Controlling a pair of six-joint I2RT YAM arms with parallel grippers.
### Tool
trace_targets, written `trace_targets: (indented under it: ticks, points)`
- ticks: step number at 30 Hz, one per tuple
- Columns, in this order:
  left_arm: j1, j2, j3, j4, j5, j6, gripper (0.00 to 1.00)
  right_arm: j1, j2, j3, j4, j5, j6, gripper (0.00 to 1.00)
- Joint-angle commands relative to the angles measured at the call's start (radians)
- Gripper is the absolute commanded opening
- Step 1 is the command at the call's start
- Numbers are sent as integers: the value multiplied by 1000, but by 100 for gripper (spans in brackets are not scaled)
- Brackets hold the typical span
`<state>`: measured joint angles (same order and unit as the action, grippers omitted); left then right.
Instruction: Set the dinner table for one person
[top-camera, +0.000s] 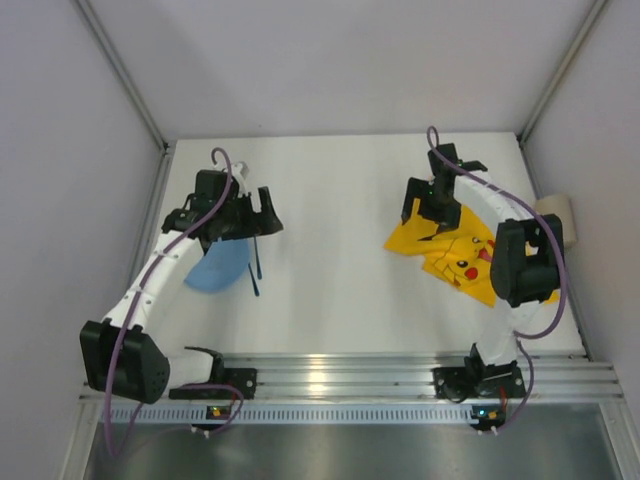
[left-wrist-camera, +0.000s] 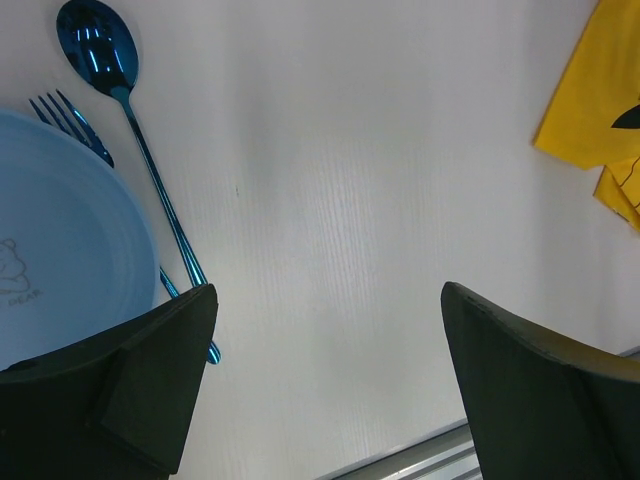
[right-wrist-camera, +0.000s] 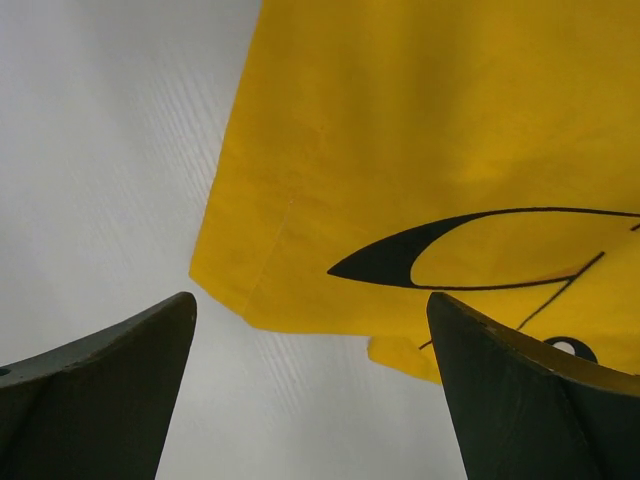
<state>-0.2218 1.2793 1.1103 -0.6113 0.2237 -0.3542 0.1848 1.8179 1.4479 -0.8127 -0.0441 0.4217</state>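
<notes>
The dinner table (top-camera: 330, 200) is a plain white top. A light blue plate (top-camera: 218, 268) lies at its left, partly under my left arm. Beside the plate lie a shiny blue spoon (left-wrist-camera: 130, 110) and a blue fork (left-wrist-camera: 70, 115), whose middle is hidden by the plate (left-wrist-camera: 60, 260). A crumpled yellow Pikachu-print cloth (top-camera: 455, 250) lies at the right. My left gripper (left-wrist-camera: 330, 330) hangs open over bare table to the right of the spoon. Open too, my right gripper (right-wrist-camera: 310, 340) hovers above the cloth's (right-wrist-camera: 420, 150) far left corner, holding nothing.
A beige tape roll (top-camera: 555, 215) sits past the table's right edge. An aluminium rail (top-camera: 400, 370) with both arm bases runs along the near edge. Grey walls close in the left, right and back.
</notes>
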Motion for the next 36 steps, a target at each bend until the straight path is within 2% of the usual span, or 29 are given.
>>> trace_targets:
  ticks: [1,10,12,14,15,16,19,20,25,29,32,34,35,36]
  points:
    - [-5,-47,5,-51,6,-11,99,56,56,14,9,30,8,100]
    - [-17,-74,33,-130,3,-20,99,94,187,55,92,73,31,99]
    - [-21,-72,39,-139,3,-23,99,110,214,68,92,110,25,96]
    - [-25,-72,46,-148,3,-26,99,122,244,81,89,137,11,89]
    - [-25,-71,48,-150,5,-31,99,137,256,88,84,163,3,83]
    - [-28,-69,52,-154,3,-32,99,145,268,100,72,177,-3,69]
    - [-36,-58,75,-163,2,-38,99,166,319,111,66,184,-17,50]
    - [-40,-57,85,-166,0,-40,99,169,337,112,64,182,-17,39]
    - [-51,-37,103,-176,-4,-38,99,177,356,124,50,190,-37,0]
    - [-63,-26,111,-174,-17,-42,99,191,347,201,-3,204,-67,0]
    - [-67,-20,124,-168,-30,-45,99,260,350,345,-78,162,-101,0]
    - [-68,-20,134,-157,-49,-45,99,385,363,486,-149,97,-112,0]
    - [-68,-20,135,-151,-56,-43,99,386,369,535,-175,96,-112,0]
    - [-68,-21,135,-148,-72,-42,99,462,376,584,-201,54,-118,0]
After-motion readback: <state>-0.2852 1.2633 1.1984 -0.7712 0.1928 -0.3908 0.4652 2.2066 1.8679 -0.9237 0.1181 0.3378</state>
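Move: Just left of and below the open right hand lies the spot to pinch, the yellow cloth's left edge by the black ear tip: some 3 cm left, 2 cm ahead, 8 cm down. The cloth's middle is about 9 cm right and 5 cm back from the hand; the beige cup stands roughly 26 cm right and 2 cm ahead. From the left hand, the pinch spot is about 29 cm right, a little ahead (4 cm), 17 cm lower. Sinking about 7 cm and easing left, the right hand brings its open fingers down onto the cloth's left edge, then shuts them fully as it edges forward, pinching a fold beside the ear tip. Still gripping, it drags the cloth left some 6 cm, speeding up and rising about 3 cm, turning counter-clockwise. The empty, open left hand backs off about 3 cm. ##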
